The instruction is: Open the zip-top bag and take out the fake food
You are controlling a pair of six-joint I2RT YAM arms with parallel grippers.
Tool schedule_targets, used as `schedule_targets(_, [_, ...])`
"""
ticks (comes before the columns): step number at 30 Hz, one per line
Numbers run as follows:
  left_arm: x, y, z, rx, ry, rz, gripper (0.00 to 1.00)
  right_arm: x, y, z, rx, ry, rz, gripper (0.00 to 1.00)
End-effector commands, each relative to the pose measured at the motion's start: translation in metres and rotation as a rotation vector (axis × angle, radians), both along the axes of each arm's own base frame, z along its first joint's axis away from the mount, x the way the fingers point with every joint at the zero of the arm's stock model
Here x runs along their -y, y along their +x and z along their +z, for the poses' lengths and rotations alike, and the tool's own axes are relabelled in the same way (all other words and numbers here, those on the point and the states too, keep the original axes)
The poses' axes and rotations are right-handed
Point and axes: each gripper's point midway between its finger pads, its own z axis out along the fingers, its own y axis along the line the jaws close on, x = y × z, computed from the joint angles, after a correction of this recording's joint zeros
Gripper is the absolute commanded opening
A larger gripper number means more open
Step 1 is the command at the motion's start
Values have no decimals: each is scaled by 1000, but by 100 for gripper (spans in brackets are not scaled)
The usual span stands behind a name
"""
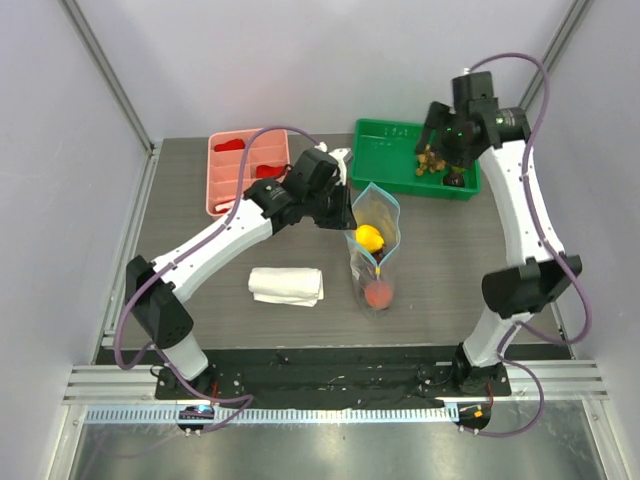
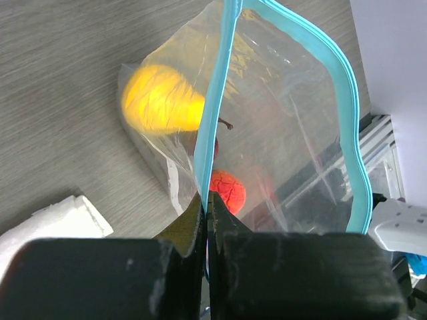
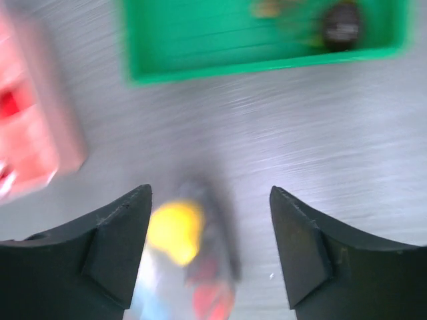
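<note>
The clear zip-top bag (image 1: 376, 262) stands on the table with its light-blue rim spread into an open loop. My left gripper (image 1: 343, 213) is shut on one side of that blue zip strip (image 2: 212, 133), which runs straight into the closed jaws (image 2: 208, 200). Inside the bag lie a yellow fruit (image 2: 160, 100) and a red-orange piece (image 2: 228, 189). My right gripper (image 1: 450, 152) hangs open and empty over the green tray (image 1: 380, 132). A dark round fruit (image 1: 457, 181) and brown nut balls (image 1: 430, 160) lie in that tray. The right wrist view is blurred, with the yellow fruit (image 3: 175, 230) between its fingers (image 3: 209, 191).
A pink tray (image 1: 245, 172) with flat red pieces sits at the back left. A folded white cloth (image 1: 287, 285) lies left of the bag. Grey walls enclose the table on three sides.
</note>
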Motion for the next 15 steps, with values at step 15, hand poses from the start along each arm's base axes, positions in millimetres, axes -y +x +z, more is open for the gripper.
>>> schedule_targets(15, [37, 0, 14, -14, -107, -57, 0, -134, -175, 28, 15, 241, 472, 33])
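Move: The yellow fruit in the open bag lies about 10 cm back and 18 cm left of the right hand, some 24 cm below. The peach lies about 12 cm nearer the robot than that fruit and 2 cm right of it; the green bin's middle is roughly 17 cm ahead and 7 cm left of the right hand. From the left hand, the yellow fruit lies about 5 cm ahead, 5 cm right and 20 cm below. Right hand swings about 20 cm back-left towards the bag's mouth, half-closing; left keeps its pinch, easing rim right. ##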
